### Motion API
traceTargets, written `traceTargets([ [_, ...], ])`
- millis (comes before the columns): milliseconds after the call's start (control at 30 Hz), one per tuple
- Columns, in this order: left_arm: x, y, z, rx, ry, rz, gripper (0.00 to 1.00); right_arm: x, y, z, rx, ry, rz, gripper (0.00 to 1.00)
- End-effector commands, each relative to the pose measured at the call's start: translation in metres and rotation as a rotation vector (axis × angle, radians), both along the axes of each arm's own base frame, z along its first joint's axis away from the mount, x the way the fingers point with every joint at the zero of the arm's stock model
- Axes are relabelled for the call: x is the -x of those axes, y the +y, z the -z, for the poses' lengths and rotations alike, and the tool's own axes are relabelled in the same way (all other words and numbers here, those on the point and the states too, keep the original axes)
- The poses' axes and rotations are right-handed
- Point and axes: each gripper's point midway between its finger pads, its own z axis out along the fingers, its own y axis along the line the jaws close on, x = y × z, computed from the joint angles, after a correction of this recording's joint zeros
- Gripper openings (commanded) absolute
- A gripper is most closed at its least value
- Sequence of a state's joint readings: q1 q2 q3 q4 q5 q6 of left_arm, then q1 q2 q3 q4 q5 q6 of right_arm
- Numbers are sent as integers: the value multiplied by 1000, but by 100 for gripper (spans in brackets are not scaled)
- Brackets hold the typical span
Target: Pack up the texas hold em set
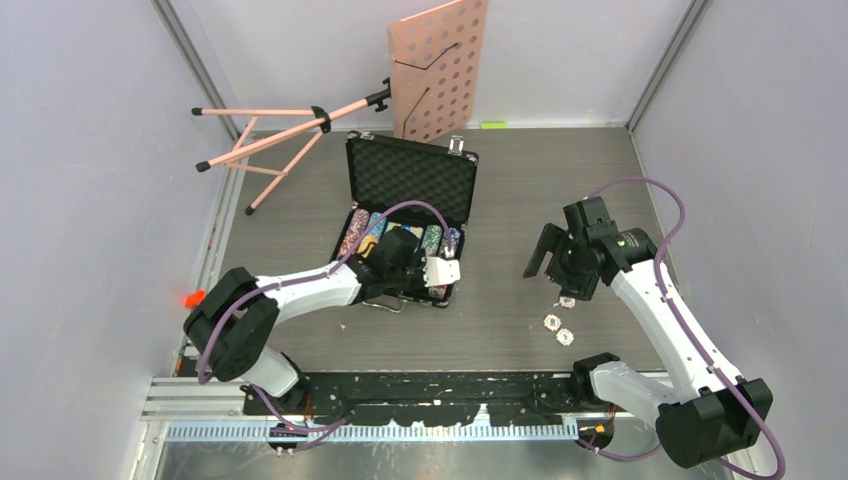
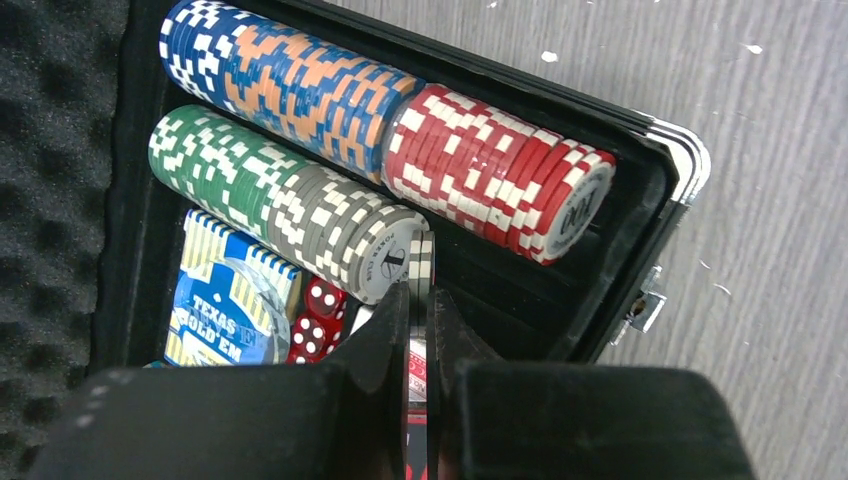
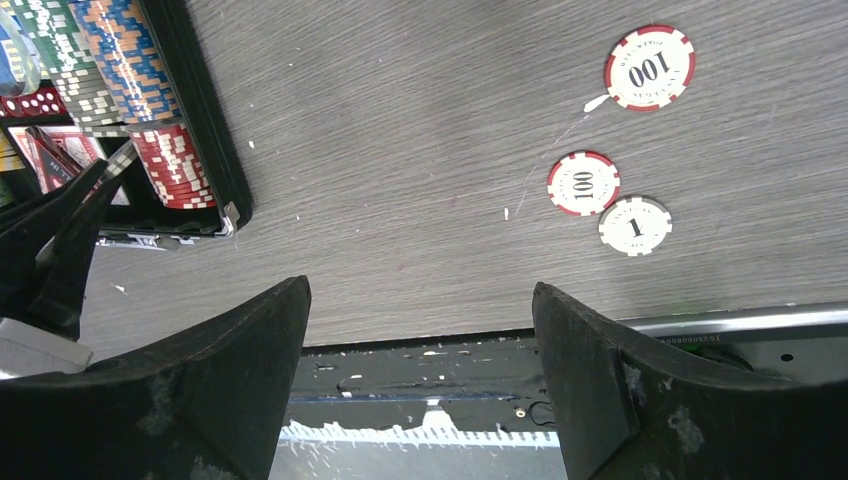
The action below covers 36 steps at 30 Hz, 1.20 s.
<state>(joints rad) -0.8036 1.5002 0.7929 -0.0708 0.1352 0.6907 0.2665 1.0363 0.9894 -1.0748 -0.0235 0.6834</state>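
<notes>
The black case (image 1: 410, 172) lies open at mid-table, its lid tipped back. Inside are rows of blue and orange chips (image 2: 290, 85), red chips (image 2: 490, 170) and green and grey chips (image 2: 270, 195), beside red dice (image 2: 315, 320) and a Texas Hold'em deck (image 2: 225, 310). My left gripper (image 2: 420, 290) (image 1: 398, 255) hangs over the case's near end, shut on a grey-and-white striped chip (image 2: 421, 258) held on edge next to the grey row. My right gripper (image 3: 420, 290) (image 1: 566, 290) hovers open above the table with nothing between its fingers. Three loose chips (image 3: 649, 67) (image 3: 583, 183) (image 3: 634, 225) lie flat on the table beyond it.
A pink perforated music stand (image 1: 440, 65) stands behind the case, its tripod legs (image 1: 270, 140) lying across the back left. The case's metal corner and latch (image 2: 650, 300) sit right of the left fingers. The black mounting rail (image 3: 430, 370) runs along the near table edge.
</notes>
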Motion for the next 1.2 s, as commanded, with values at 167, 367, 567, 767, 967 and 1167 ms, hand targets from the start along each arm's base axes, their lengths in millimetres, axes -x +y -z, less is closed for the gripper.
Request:
traceTargets([
  [167,-42,-10,-32,50,-191,-78,22,-1,-4,-6,18,-19,2,88],
  [367,-43,-8,-41,67,-221,-89,32,3,-5,2,23,5,6,88],
  [567,-36,-11,-39,82,-192,-65,32,9,-18,13,89,68,77,88],
  [767,-27,-12,-42,126,-182,-44,35,29,-38,36,192,189,151,88],
  [967,-17,-10,-46,149,-153,-35,36,39,-39,47,179,208,226,95],
  [1167,2,-12,-74,299,-139,-33,49,49,-39,65,146,206,324,90],
])
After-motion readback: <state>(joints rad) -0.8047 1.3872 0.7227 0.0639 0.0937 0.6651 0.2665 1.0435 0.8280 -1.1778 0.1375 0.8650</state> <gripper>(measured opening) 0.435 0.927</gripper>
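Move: The left hand holds a few chips on edge, with the grey stack's middle about 4 cm ahead, level sideways, 1 cm lower; the red stack lies 2 cm back and 4 cm right, the dice 4 cm ahead and 3 cm left. From the open right hand, the touching chip pair lies 7 cm back, 4 cm right, some 13 cm below; a lone chip is 1 cm back and 6 cm right. Left goes 3 cm forward, frees its chips into the grey row, rises; right sinks back-right towards the pair. ##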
